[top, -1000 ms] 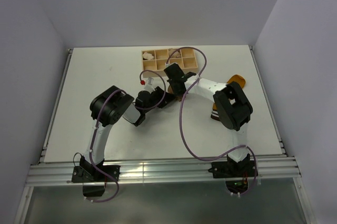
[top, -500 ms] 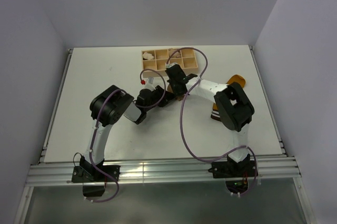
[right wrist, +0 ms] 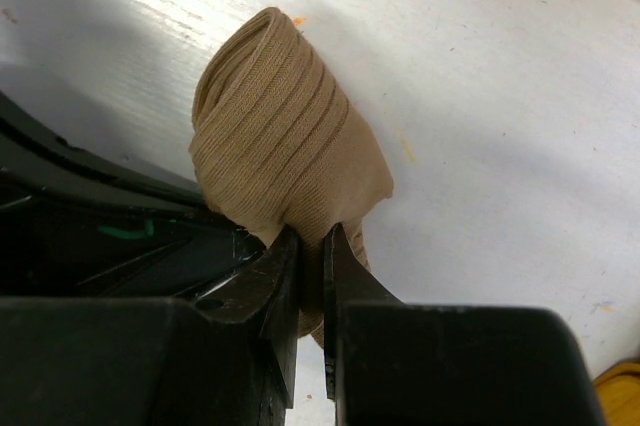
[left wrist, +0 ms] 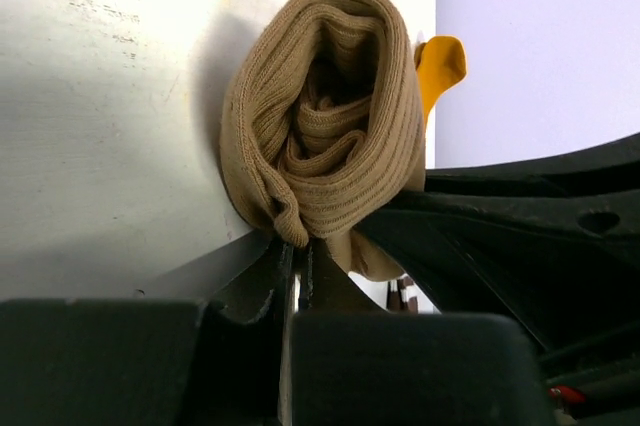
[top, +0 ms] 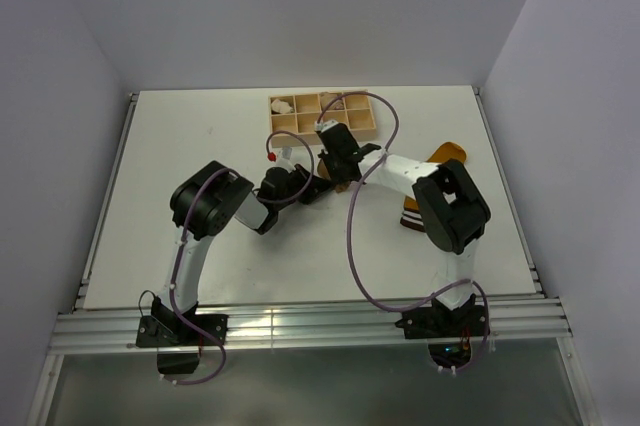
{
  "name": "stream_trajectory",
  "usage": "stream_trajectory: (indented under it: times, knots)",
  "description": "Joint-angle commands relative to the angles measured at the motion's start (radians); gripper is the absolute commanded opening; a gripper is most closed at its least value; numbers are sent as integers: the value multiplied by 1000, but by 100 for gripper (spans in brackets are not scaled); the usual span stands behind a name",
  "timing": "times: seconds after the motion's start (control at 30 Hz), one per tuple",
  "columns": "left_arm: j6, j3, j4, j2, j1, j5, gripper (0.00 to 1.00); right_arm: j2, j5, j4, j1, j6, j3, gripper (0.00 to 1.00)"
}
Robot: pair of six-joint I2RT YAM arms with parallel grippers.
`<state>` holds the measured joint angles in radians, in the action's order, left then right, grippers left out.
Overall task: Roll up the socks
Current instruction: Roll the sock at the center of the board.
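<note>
The tan sock (left wrist: 320, 126) sits rolled into a bundle on the white table, its open spiral facing the left wrist camera. My left gripper (left wrist: 297, 251) is shut, and its tips pinch the bundle's lower edge. From the other side, my right gripper (right wrist: 311, 246) is shut on a fold at the roll's (right wrist: 275, 131) base. In the top view both grippers, left (top: 322, 186) and right (top: 340, 176), meet mid-table and mostly hide that sock. The mustard-orange sock (top: 447, 153) lies flat at the right, its striped cuff (top: 410, 218) beside the right arm.
A wooden compartment box (top: 322, 114) with pale bundles in some cells stands just behind the grippers. Purple cables loop over both arms. The table's metal rail (top: 300, 326) runs along the near edge, and walls close in on three sides.
My left gripper's jaws have closed from partly open to shut at the sock's edge. The right arm has shifted slightly right, still gripping the roll.
</note>
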<state>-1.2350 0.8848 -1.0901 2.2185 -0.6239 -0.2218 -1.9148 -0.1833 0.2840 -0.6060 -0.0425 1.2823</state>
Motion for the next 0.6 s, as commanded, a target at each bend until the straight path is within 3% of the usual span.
stream_trajectory:
  times: [0.0,0.17,0.23,0.57]
  knots:
    - [-7,33,-4,21,0,-22,0,31,200,-9,-35,-34,-31,2]
    - [-9,22,9,18,10,-42,0,75,223,3,-23,-45,-34,9]
    - [-6,23,19,20,15,-54,0,91,254,6,-3,-56,-32,19]
    - [19,45,82,13,18,-65,0,189,340,7,64,-91,-24,37]
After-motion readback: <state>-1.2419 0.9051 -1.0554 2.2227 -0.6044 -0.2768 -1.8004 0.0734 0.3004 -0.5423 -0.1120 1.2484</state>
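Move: The brown sock's bundle is pinched between the hands: its middle lies about 3 cm ahead of the left hand and 2 cm to its right, and about 2 cm ahead of the right hand and 3 cm to its left. From the right hand, the compartment box stands some 16 cm ahead and 7 cm left, and the mustard sock about level and 21 cm right. Right fingers let go of the brown sock, rising about 3.5 cm and tilting, while left fingers keep their pinch. ##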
